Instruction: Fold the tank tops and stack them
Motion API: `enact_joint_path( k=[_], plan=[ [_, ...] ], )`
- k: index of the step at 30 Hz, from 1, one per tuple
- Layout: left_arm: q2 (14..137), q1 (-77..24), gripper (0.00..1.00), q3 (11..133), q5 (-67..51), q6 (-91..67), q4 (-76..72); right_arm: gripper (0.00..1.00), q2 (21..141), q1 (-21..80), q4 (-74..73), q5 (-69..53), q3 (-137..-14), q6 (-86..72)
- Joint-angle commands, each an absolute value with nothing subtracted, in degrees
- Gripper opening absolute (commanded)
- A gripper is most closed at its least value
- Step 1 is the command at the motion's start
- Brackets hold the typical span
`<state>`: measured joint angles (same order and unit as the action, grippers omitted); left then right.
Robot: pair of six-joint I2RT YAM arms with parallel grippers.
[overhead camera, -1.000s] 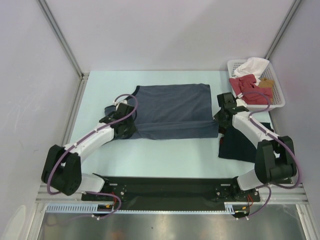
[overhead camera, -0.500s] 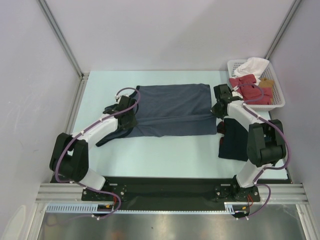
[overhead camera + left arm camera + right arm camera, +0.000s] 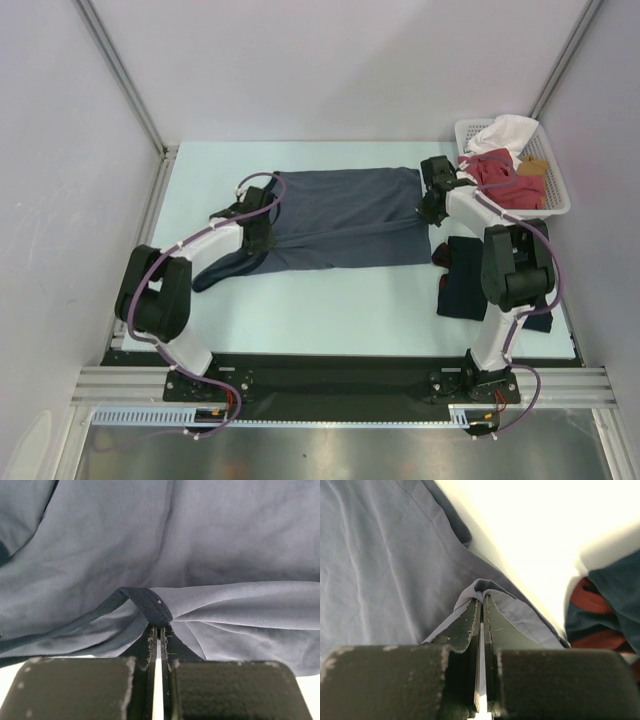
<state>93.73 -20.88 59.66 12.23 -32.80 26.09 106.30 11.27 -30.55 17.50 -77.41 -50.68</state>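
Observation:
The slate-blue tank top (image 3: 345, 212) lies spread across the middle of the table, its near part lifted and folded over. My left gripper (image 3: 259, 214) is at its left end, shut on a dark strap edge (image 3: 152, 607). At the right end my right gripper (image 3: 432, 197) is shut on the hem (image 3: 482, 587). The dark navy tank top (image 3: 468, 280) lies folded near the right arm, and its reddish trim (image 3: 587, 600) shows in the right wrist view.
A white basket (image 3: 557, 205) stands at the back right with a red garment (image 3: 498, 175) and a white garment (image 3: 507, 130) in it. Grey walls and metal frame posts close off the table at the back and sides.
Both grippers have moved toward the back of the table with the near edge of the slate-blue top, drawing it over the rest of the cloth. The arms are stretched out further.

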Motion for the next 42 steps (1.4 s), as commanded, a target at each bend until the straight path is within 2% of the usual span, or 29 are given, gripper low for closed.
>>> enact_joint_path(
  k=[1,4,6,7,9,10,12,13,16,19,26,31,35,42],
  plan=[
    [95.4,-19.8,0.0,62.7,13.1,-30.9,25.0,0.0,109.1,10.6,-29.9,18.8,-80.8,-49.6],
    [95.7,-19.5,0.0,63.0,13.4,-30.8,24.8,0.02,111.4,10.6,-29.6,18.1,-81.7,-48.8],
    [95.6,-19.3,0.04,63.3,13.1,-30.1,24.5,0.12,112.3,10.5,-30.3,18.2,-82.5,-49.0],
    [95.1,-19.2,0.11,63.4,13.0,-29.6,24.4,0.24,112.3,10.5,-30.3,18.4,-82.6,-48.9],
    [94.0,-19.1,0.23,63.3,12.1,-28.6,23.9,0.33,111.2,10.2,-29.3,18.6,-81.2,-48.1],
    [92.5,-19.1,0.43,63.1,12.3,-28.2,23.6,0.43,110.2,10.2,-28.9,19.6,-80.3,-48.0],
    [90.5,-19.1,0.58,62.6,12.9,-27.8,23.4,0.49,106.1,10.2,-27.2,20.2,-77.3,-47.2],
    [88.5,-19.1,0.73,62.3,13.1,-27.8,23.5,0.57,104.5,10.4,-27.0,21.3,-76.2,-46.8],
    [85.1,-19.1,0.83,61.3,12.8,-27.9,24.2,0.58,98.5,10.4,-26.5,21.8,-71.2,-46.0],
    [80.4,-19.0,0.82,58.4,10.7,-29.0,23.5,0.48,92.3,11.2,-25.8,21.7,-64.5,-46.1],
    [68.0,-19.1,0.89,46.3,6.8,-32.6,21.8,0.52,83.8,12.5,-24.3,16.6,-53.4,-48.0],
    [59.4,-18.9,0.97,39.1,3.7,-35.5,20.8,0.56,83.3,14.1,-22.1,15.0,-49.5,-50.5],
    [55.6,-17.6,1.0,33.7,3.2,-38.2,20.6,0.58,85.2,14.9,-19.3,15.1,-47.8,-52.4],
    [54.8,-2.8,0.99,26.3,-9.3,-40.7,15.6,0.55,89.6,15.6,-16.4,16.6,-48.5,-55.9]
  ],
)
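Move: Both hands already pinch the folded-over edge of the grey tank top; its laying place is about 1 cm ahead of each, 1 cm below the left and 3 cm below the right. From the left hand, the near edge lies some 6 cm back, and the dark-trimmed strap 6 cm back and 10 cm left. From the right hand, the near-right corner is roughly 11 cm back and 1 cm right, the folded dark tank top 18 cm back and 18 cm right. Both hands ease forward about 1 cm and down, the right by some 3 cm and the left by under 1 cm, and open to let go of the grey edge, the left wide and the right about halfway. Each then lifts and draws back towards the near edge before sinking again: the right some 12 cm back to beside the near-right corner, the left about 11 cm back past the near edge and finally 4 cm left, rolling its left side down nearly 20 degrees. ##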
